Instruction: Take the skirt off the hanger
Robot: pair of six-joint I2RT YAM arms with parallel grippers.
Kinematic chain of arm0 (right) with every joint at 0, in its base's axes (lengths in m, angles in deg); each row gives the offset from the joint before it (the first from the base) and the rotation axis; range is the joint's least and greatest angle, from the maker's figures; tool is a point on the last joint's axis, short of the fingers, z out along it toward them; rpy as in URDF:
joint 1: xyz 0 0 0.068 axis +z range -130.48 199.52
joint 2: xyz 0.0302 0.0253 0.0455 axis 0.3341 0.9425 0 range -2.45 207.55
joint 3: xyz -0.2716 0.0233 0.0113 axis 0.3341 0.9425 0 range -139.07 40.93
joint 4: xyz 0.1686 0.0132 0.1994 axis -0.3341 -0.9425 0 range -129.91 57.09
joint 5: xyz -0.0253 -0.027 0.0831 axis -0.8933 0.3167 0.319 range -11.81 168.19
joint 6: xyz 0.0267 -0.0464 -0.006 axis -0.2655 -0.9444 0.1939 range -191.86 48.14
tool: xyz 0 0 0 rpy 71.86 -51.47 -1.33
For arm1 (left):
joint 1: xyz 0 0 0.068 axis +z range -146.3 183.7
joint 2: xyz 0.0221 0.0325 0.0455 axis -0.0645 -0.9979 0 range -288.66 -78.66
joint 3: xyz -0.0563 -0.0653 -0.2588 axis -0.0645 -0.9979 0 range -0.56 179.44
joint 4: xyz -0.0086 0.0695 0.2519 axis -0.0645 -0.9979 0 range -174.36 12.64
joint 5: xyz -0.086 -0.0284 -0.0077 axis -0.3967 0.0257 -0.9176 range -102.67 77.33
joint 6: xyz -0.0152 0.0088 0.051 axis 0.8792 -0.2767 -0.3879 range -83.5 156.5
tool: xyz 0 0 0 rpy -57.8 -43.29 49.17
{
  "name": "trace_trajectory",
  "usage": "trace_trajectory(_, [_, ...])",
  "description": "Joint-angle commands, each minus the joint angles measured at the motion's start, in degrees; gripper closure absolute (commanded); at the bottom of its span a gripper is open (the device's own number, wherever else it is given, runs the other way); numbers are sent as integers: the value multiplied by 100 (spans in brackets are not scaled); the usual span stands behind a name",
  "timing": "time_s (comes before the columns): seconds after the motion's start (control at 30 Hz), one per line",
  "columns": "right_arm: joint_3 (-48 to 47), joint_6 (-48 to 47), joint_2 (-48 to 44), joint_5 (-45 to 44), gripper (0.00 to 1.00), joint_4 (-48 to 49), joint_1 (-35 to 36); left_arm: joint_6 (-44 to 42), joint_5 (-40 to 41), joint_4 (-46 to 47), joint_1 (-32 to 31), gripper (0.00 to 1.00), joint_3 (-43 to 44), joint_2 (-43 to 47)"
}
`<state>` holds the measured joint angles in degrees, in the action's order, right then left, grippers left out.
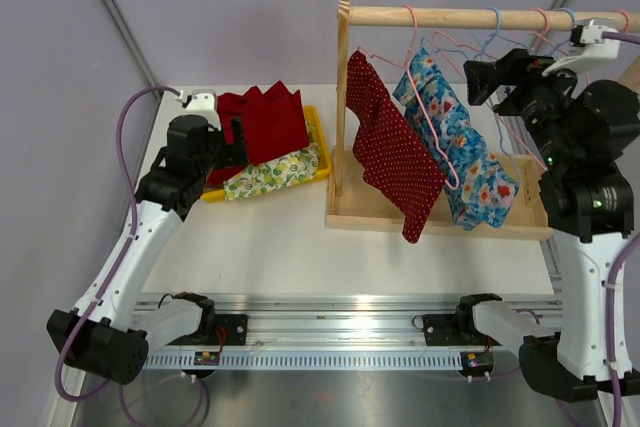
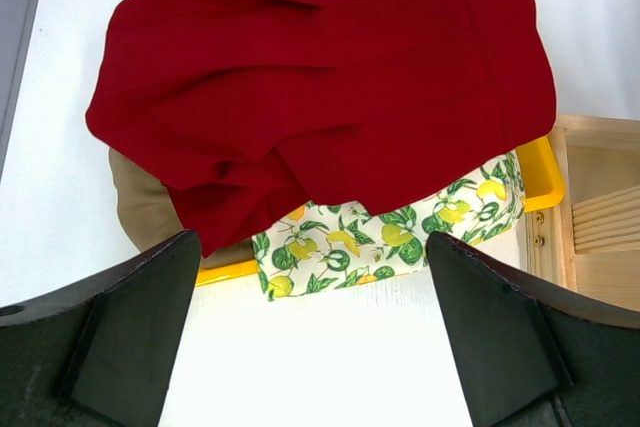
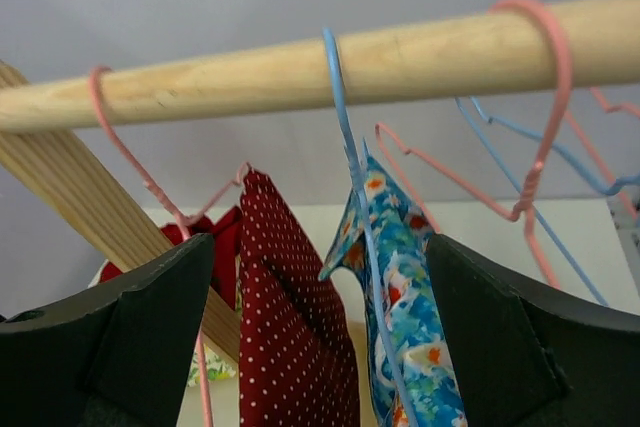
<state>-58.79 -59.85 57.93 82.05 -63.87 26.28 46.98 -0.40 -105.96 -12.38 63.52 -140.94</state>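
Two skirts hang from the wooden rail. The dark red polka-dot skirt is on a pink hanger. The blue floral skirt hangs to its right, and a blue hanger wire runs down its front. My right gripper is up by the rail, just right of the floral skirt. It is open and holds nothing. In the right wrist view both skirts, polka-dot and floral, show beyond the open right gripper. My left gripper is open over the table by the tray.
A yellow tray at the back left holds a plain red garment, a lemon-print cloth and a tan cloth. Several bare pink and blue hangers crowd the rail's right end. The rack's wooden base lies under the skirts.
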Motion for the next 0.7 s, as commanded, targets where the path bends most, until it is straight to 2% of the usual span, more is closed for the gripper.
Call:
trace_trajectory(0.0, [373,82,202,326,7,160,27,7,21,276,-36,1,-18,181])
trace_trajectory(0.2, [919,91,123,221,12,327,27,7,21,285,-36,1,-9,199])
trace_trajectory(0.23, [1041,82,106,212,20,345,27,7,21,276,-45,1,-9,199])
trace_trajectory(0.3, [1113,65,79,212,24,345,18,7,21,276,-45,1,-9,181])
trace_trajectory(0.37, [1218,65,27,221,41,363,27,7,21,276,-45,1,9,199])
trace_trajectory(0.4, [1279,82,18,229,52,380,27,7,21,276,-45,1,0,199])
trace_trajectory(0.43, [1306,82,0,221,84,398,27,7,38,276,-45,1,9,199])
trace_trajectory(0.5, [1306,117,-35,194,100,424,18,7,38,276,-45,1,0,208])
trace_trajectory(0.67, [754,-23,88,308,100,284,27,-169,178,189,-106,1,280,199])
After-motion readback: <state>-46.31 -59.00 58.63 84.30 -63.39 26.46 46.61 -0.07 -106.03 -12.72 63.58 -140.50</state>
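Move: The blue hanger carrying the blue floral skirt is my right hand's aim: the part of its wire to pinch is about 4 cm ahead, 1 cm right and 9 cm below. The wooden rod is some 7 cm ahead and 5 cm above. The floral skirt hangs about 11 cm ahead, 3 cm left and 18 cm down; the dotted skirt is 10 cm farther left. From my left hand, that wire is roughly 47 cm right, level fore-and-aft, 19 cm higher. I drop my open right hand about 10 cm below the rod's level while easing some 4 cm forward, tipping the fingers down about 15 degrees so the blue hanger's wire comes between them. Near the bottom I shut the fingers and pinch that wire, then back off about a centimetre, rising slightly. ##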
